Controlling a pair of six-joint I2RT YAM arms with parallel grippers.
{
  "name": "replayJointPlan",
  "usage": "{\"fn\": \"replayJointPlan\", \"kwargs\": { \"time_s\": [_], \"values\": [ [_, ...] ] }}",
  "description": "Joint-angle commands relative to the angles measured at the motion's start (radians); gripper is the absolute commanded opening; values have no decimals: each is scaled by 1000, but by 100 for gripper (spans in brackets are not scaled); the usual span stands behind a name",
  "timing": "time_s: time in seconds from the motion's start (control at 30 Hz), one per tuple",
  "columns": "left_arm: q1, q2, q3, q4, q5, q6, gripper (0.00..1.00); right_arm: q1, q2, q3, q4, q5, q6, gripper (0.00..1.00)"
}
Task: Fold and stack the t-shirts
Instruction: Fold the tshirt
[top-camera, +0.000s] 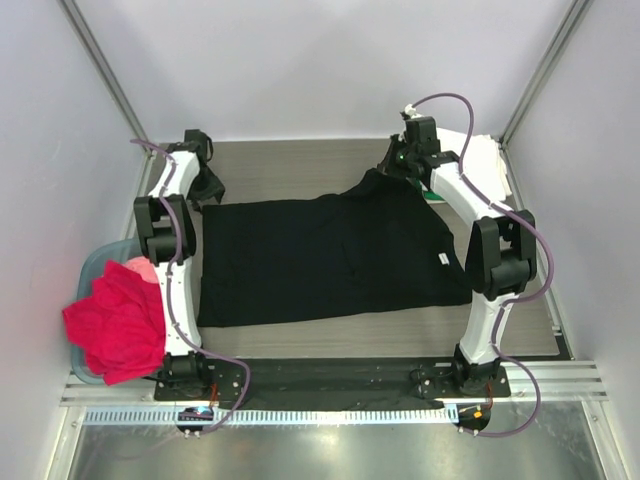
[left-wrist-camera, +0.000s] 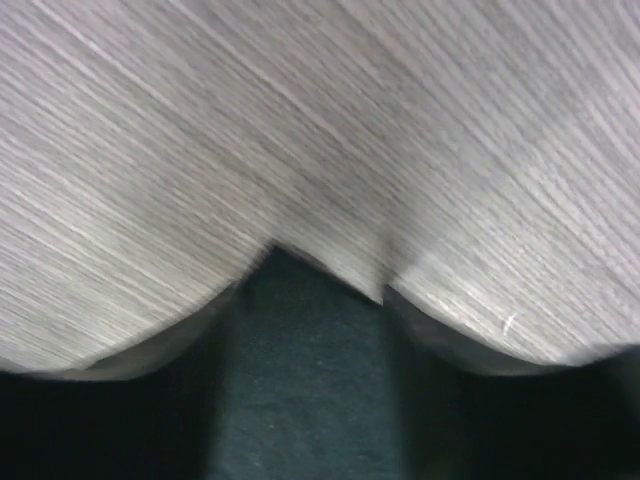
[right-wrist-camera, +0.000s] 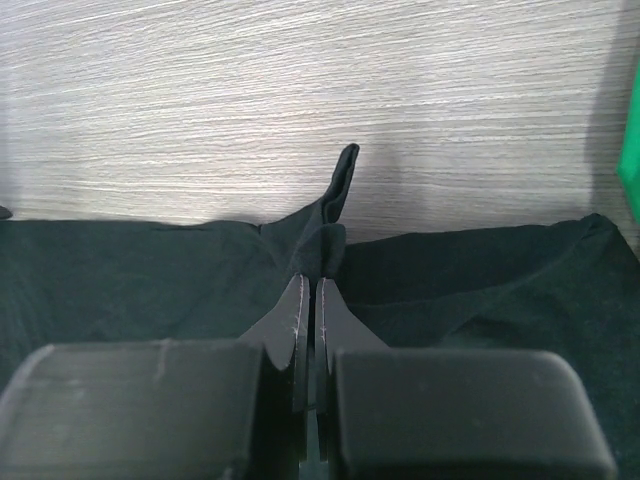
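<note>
A black t-shirt (top-camera: 320, 260) lies spread flat across the middle of the table. My left gripper (top-camera: 203, 160) is at its far left corner, closing on a flat corner of the black cloth (left-wrist-camera: 300, 380), which shows at the bottom centre of the blurred left wrist view between the dark fingers. My right gripper (top-camera: 393, 162) is at the shirt's far edge. It is shut (right-wrist-camera: 308, 282) on a small fold of black cloth (right-wrist-camera: 325, 235) that sticks up past the fingertips. A red t-shirt (top-camera: 115, 325) and a pink one (top-camera: 140, 268) are heaped at the left. The blue star print is hidden.
The pale blue tub (top-camera: 95, 262) holds the red and pink shirts at the left edge. Folded white cloth (top-camera: 488, 165) lies at the far right, with a green edge (top-camera: 432, 196) beside it, also showing in the right wrist view (right-wrist-camera: 630, 150). Walls stand on three sides.
</note>
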Motion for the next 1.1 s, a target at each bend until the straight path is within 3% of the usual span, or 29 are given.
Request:
{"fn": "replayJointPlan", "kwargs": {
  "time_s": [0.0,0.03,0.1,0.17,0.2,0.37,0.63,0.9,1.07],
  "values": [
    [0,49,25,6,9,-18,51,1,-58,-16,39,-8,7,1],
    [-1,48,27,5,13,-18,45,1,-58,-14,39,-5,8,1],
    [0,37,25,2,21,-19,21,1,-58,-13,37,8,8,1],
    [-1,26,25,2,50,-12,4,-2,-64,-8,23,17,10,1],
    [-1,10,33,-5,56,-7,0,-5,-70,-8,20,27,13,1],
    [0,-107,-16,-40,53,4,0,-5,-141,-68,20,58,24,1],
    [0,-501,-445,115,7,20,0,-5,-369,-330,40,118,28,1],
    [-4,-742,-787,204,27,-6,0,-7,-616,-620,46,195,42,1],
    [-8,-843,-921,232,30,-29,0,-5,-759,-749,42,254,67,1]
  ]
}}
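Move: The black t-shirt's far left corner lies right between the left hand's open fingers, a centimetre or so below the hand point; the shirt's near left corner is about 35 cm back and 4 cm right. The right hand holds the shirt's far edge about 15 cm up; from it the near right corner lies some 28 cm back and 18 cm right, the white label 16 cm back and 13 cm right, the folded stack 11 cm ahead and 22 cm right. The black t-shirt's far left corner is pinched as the left fingers shut fully on it, the right hand keeping its hold on the far edge. After this brief pause both hands draw back together, towards the near edge, each about 16 cm: the left rises some 9 cm, then begins to sink; the right stays nearly level, drifts about 7 cm right and turns slightly clockwise. ##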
